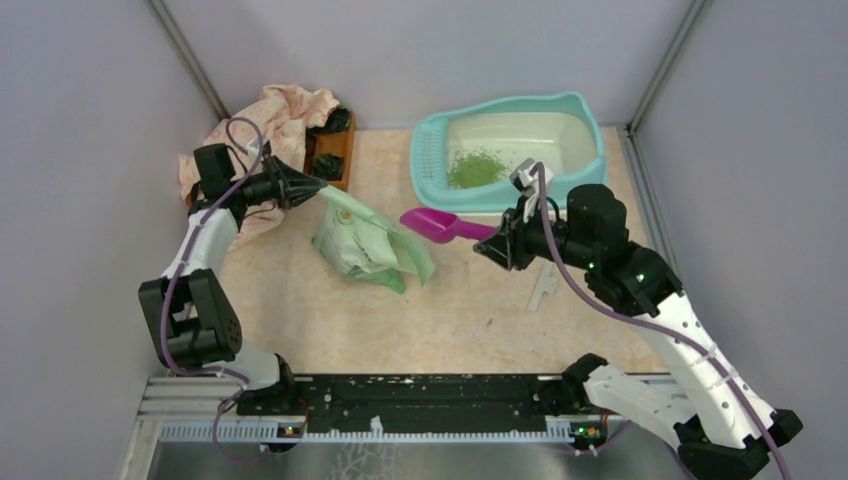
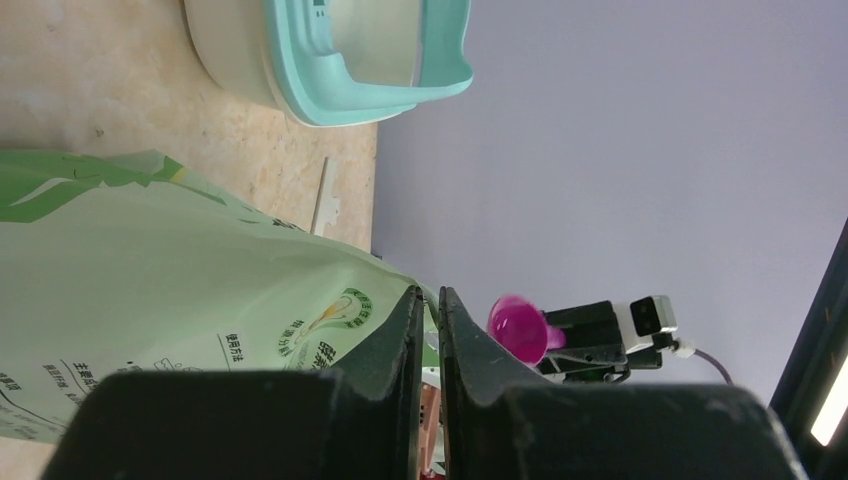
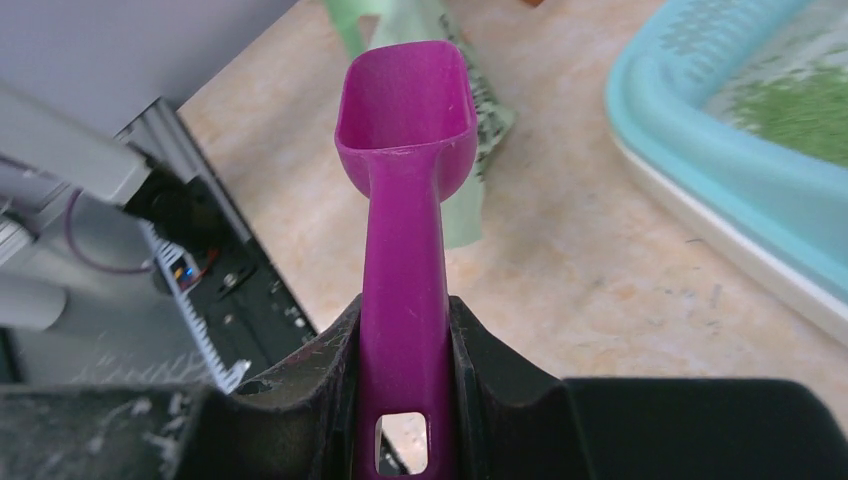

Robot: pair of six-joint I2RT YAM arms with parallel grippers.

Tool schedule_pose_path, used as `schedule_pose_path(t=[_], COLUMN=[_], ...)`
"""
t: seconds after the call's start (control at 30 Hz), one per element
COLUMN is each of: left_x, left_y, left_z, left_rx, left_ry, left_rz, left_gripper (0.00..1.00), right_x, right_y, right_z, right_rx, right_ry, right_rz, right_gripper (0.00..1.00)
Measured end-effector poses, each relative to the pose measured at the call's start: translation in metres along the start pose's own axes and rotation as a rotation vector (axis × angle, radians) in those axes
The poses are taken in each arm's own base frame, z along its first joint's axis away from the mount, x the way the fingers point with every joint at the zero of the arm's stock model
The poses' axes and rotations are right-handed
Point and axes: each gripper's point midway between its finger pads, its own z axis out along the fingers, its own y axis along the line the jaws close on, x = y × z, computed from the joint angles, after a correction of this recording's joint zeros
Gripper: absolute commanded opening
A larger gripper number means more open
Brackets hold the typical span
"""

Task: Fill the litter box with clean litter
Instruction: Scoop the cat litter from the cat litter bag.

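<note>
The litter box [image 1: 596, 132], with a teal rim and a cream basin, stands at the back right of the table. A small pile of green clean litter [image 1: 475, 167] lies in its left part. My right gripper [image 1: 497, 242] is shut on the handle of a purple scoop [image 1: 440, 224], held level in front of the box, and its bowl [image 3: 405, 100] looks empty. My left gripper [image 1: 318, 188] is shut on the top edge of the pale green litter bag [image 1: 360, 245], which hangs down onto the table. In the left wrist view the bag's edge [image 2: 150, 270] sits pinched between the jaws.
A pink cloth [image 1: 270, 120] and a small brown wooden tray [image 1: 335, 150] lie at the back left, behind the left arm. A small white flat piece [image 1: 543, 287] lies on the table below the right gripper. Grey walls close in on three sides.
</note>
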Motion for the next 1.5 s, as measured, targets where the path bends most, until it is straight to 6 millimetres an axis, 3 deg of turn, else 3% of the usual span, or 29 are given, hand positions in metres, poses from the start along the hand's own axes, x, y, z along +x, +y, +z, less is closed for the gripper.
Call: schedule_pose_path(t=[0.2, 0.53, 0.63, 0.83, 1.03, 1.27, 1.5], left_x=[0.000, 0.000, 0.000, -0.002, -0.002, -0.002, -0.002], left_y=[0.001, 0.003, 0.003, 0.002, 0.003, 0.003, 0.003], left_z=[0.000, 0.000, 0.000, 0.000, 0.000, 0.000, 0.000], left_rx=[-0.009, -0.021, -0.024, -0.027, -0.028, -0.029, -0.030], left_ry=[-0.004, -0.006, -0.007, -0.014, -0.015, -0.016, -0.018], left_rz=[-0.004, -0.015, -0.016, -0.010, -0.009, -0.009, -0.008], left_gripper=[0.15, 0.15, 0.15, 0.15, 0.15, 0.15, 0.15], right_x=[0.034, 0.026, 0.031, 0.057, 0.076, 0.067, 0.059], right_y=[0.033, 0.056, 0.054, 0.058, 0.041, 0.018, 0.008], right_z=[-0.004, -0.017, -0.007, 0.032, 0.058, 0.056, 0.053], right_rx=[-0.166, -0.259, -0.246, -0.212, -0.097, 0.038, 0.101], right_ry=[0.059, 0.011, 0.043, 0.169, 0.237, 0.215, 0.213], right_rz=[0.031, 0.022, 0.034, 0.028, 0.016, -0.015, -0.047], right_gripper=[0.00, 0.00, 0.00, 0.00, 0.00, 0.00, 0.00])
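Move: The right gripper holds the empty scoop, its head pointing left and forward. The open mouth of the cat litter bag lies about 17 cm to this gripper's left, 4 cm ahead and 13 cm below. The litter box's middle is some 25 cm ahead and 7 cm to the right; the pale clip is about 4 cm ahead and 14 cm to the right, both far below. From the left gripper, which pinches the bag's corner, the mouth is about 15 cm right, 10 cm back and 6 cm lower. Keep the scoop gripped in the right hand and pull back about 6 cm, turning slightly counter-clockwise. Then drop the hand some 7 cm while carrying it left, and come forward again about 6 cm, tipping the scoop head down and easing the turn back out, so the head goes in at the bag mouth under its loose flap. Hold the bag's corner still with the left gripper. ##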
